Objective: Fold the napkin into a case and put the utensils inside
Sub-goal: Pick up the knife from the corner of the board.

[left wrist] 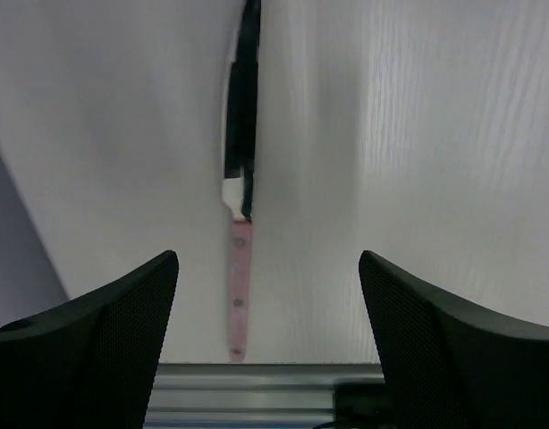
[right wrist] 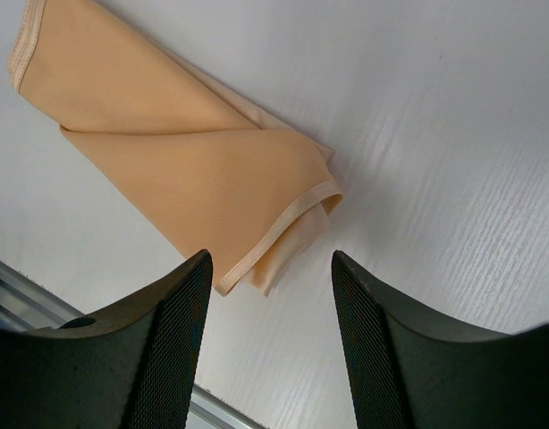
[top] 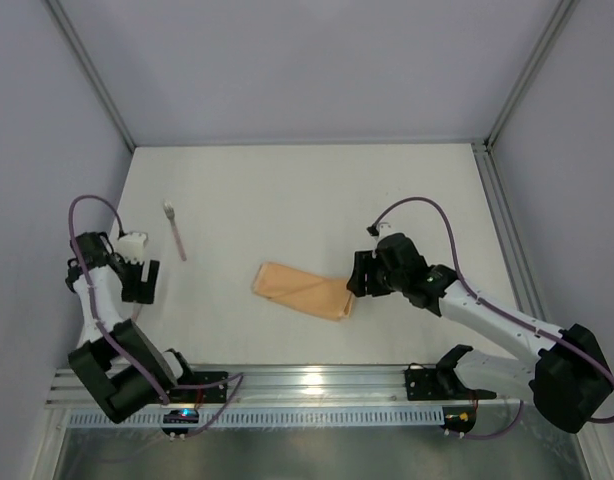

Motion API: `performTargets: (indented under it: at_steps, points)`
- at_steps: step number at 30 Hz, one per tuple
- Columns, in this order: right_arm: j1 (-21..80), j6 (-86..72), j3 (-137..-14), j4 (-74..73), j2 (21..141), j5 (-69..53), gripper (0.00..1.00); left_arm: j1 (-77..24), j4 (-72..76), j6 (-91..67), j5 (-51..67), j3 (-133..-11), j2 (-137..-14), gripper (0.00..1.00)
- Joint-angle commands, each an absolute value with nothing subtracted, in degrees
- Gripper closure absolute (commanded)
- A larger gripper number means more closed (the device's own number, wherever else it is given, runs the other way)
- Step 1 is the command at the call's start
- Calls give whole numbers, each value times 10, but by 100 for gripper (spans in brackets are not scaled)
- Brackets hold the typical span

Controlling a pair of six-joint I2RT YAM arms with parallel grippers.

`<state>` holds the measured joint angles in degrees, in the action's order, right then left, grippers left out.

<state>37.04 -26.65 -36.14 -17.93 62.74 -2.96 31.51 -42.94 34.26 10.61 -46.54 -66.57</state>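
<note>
The peach napkin (top: 302, 290) lies folded into a narrow case (right wrist: 167, 152) near the table's front middle. Its hemmed open end (right wrist: 288, 223) points at my right gripper (right wrist: 271, 264), which is open just short of it with nothing between the fingers. In the top view the right gripper (top: 358, 275) sits at the case's right end. One of the utensils (top: 175, 232), pink-handled with a whitish head, lies at the left. Another pink-handled utensil (left wrist: 240, 290) with a dark blade lies on the table below my open left gripper (left wrist: 267, 268), apart from both fingers. That left gripper (top: 139, 280) hangs near the left wall.
A metal rail (top: 317, 380) runs along the table's near edge, and the second utensil's handle end stops just short of the rail (left wrist: 257, 384). Walls close in the left (top: 47, 150), back and right sides.
</note>
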Motion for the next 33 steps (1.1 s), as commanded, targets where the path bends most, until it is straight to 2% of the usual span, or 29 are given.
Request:
performTargets:
  at_steps: [1,4,10,13,16,17,19,22,23,26,29,33]
  points:
    - [374,-258,-390,-182,636,-34,40,421,-503,476,158,-452,-744,17]
    - [377,-260,-392,-181,636,-31,40,474,-526,503,180,-465,-809,24]
    - [379,-261,-391,-188,632,-18,40,481,-484,505,157,-436,-795,25]
    - [380,-261,-389,-186,632,-18,40,481,-431,497,134,-428,-814,33]
    - [379,-259,-390,-187,632,-16,40,480,-399,488,120,-429,-851,49]
    - [380,-258,-390,-188,632,-15,40,480,-393,485,120,-429,-859,58]
    - [380,-256,-391,-191,631,-12,40,475,-383,484,114,-424,-881,65]
    - [379,-252,-395,-194,625,-7,40,463,-372,486,133,-414,-895,82]
    - [380,-251,-395,-194,619,-7,40,463,-379,486,148,-417,-897,100]
    - [379,-246,-401,-189,609,-13,40,464,-458,496,284,-453,-878,100]
    - [380,-236,-413,-177,596,-22,40,463,-566,509,427,-507,-806,100]
    - [379,-213,-438,-150,577,-25,40,447,-670,496,550,-612,-706,100]
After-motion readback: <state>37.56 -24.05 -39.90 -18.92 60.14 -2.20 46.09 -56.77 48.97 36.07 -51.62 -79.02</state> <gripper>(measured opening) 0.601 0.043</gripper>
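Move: Behind and below the open left hand lies the knife handle, about 6 cm back, 4 cm to the left and 8 cm down, with the blade running forward and a little right from it. The other utensil lies some 16 cm ahead of the hand and 9 cm to its right, and the folded napkin about 40 cm to its right and 1 cm ahead, both near 9 cm below. From the right hand, the knife handle is roughly 52 cm left, 7 cm back and 9 cm down. Swooping back and down about 7 cm each way, the left hand drops to the knife handle, eases some 3 cm left and pinches it near its middle. Keeping shut, it then lifts about 7 cm while swinging right and forward, its left side rolling down. The empty right hand rises nearly 4 cm above the napkin's end at the last. ##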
